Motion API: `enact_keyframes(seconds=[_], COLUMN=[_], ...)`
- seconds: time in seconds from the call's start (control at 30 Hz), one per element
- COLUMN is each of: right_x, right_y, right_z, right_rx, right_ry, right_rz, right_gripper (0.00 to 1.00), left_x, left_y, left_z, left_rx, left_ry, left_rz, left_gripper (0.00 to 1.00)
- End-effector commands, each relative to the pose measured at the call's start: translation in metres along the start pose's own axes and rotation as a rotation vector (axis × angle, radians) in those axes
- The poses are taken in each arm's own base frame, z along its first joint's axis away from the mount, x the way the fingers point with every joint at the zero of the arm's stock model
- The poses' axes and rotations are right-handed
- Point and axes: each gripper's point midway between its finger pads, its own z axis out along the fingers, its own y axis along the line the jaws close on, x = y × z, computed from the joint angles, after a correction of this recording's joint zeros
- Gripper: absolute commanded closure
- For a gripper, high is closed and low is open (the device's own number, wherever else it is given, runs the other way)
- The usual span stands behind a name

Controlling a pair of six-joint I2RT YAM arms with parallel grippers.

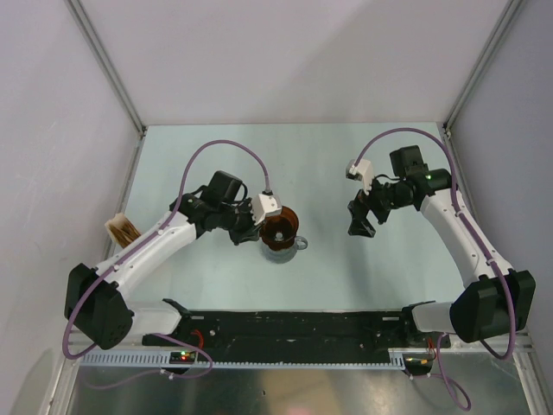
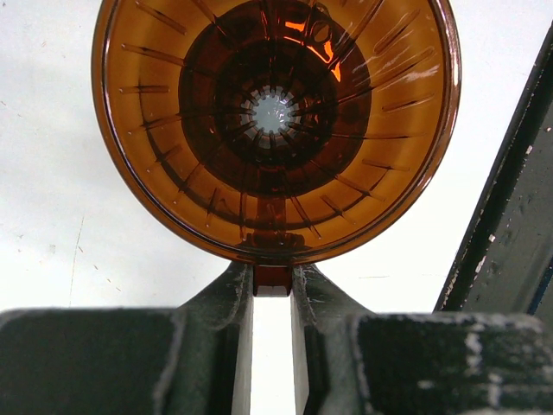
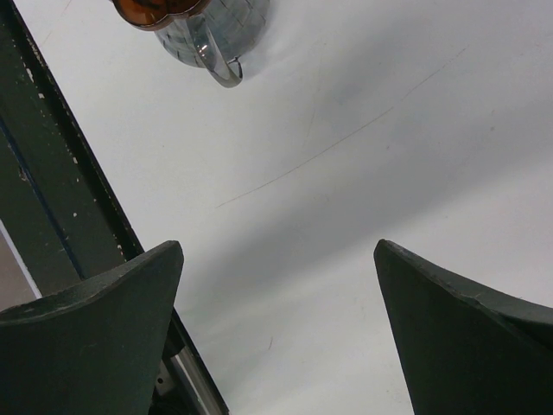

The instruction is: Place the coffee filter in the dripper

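The dripper [image 1: 280, 227], a reddish-brown translucent cone, sits on top of a clear glass jug [image 1: 300, 244] at the table's middle. In the left wrist view its ribbed inside and centre hole fill the top [image 2: 275, 121], and nothing lies in it. My left gripper [image 2: 272, 278] is shut on the dripper's small side handle, one finger pressed on each side of the tab; from above the gripper [image 1: 255, 228] is at the dripper's left. My right gripper [image 1: 361, 226] hangs open to the right, its jaws wide apart [image 3: 276, 285] over bare table. No coffee filter shows in either wrist view.
A small stack of tan paper coffee filters stands at the table's left edge beside my left arm. A black rail [image 1: 294, 327] runs along the near edge. The right wrist view catches the jug [image 3: 220, 39] and the dripper's rim [image 3: 155, 10] at the top left.
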Motion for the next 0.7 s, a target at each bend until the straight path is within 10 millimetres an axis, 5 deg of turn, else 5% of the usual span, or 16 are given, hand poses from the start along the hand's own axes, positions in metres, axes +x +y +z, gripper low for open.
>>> enact_keyframes(seconds=[0.0,0.1,0.43,0.6,0.67], right_x=[-0.004,-0.004,-0.003,-0.007,-0.012], right_y=[0.004,0.004,0.005,0.007,0.007], right_z=[0.001,0.001,0.001,0.0,-0.001], right_rx=[-0.017,-0.015,-0.012,-0.01,0.0], right_ry=[-0.016,-0.014,-0.007,-0.014,-0.031], right_rz=[-0.02,-0.022,-0.036,-0.058,-0.067], right_gripper=[0.0,0.01,0.01,0.01,0.01], left_x=[-0.021,-0.021,-0.031,-0.036,-0.038], left_y=[0.011,0.013,0.01,0.006,0.02], left_z=[-0.014,-0.013,-0.034,-0.064,-0.093], left_rx=[-0.054,-0.057,-0.104,-0.158,-0.24], left_ry=[-0.062,-0.057,-0.113,-0.167,-0.221], left_rz=[0.043,0.04,0.052,0.001,-0.13], left_gripper=[0.89,0.81,0.07,0.01,0.0])
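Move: The dripper sits on the carafe, its handle still pinched by the left gripper; its middle is about 6 cm to the right of that hand, some 1 cm farther ahead and about level. The carafe's middle stands directly under it, about 8 cm below the hand. The coffee filters are in their holder some 34 cm to the left, 2 cm farther ahead and 8 cm lower. From the right gripper the dripper lies about 20 cm to the left, 2 cm back and 5 cm below. Keep the left gripper where it is on the dripper's handle, then open the fingers wide to let the handle go. Once they are nearly open, lift straight off, up about 4 cm and ending with a slight drift to the left, away from the dripper, tipping the fingertips up by some 5 to 10 degrees. ##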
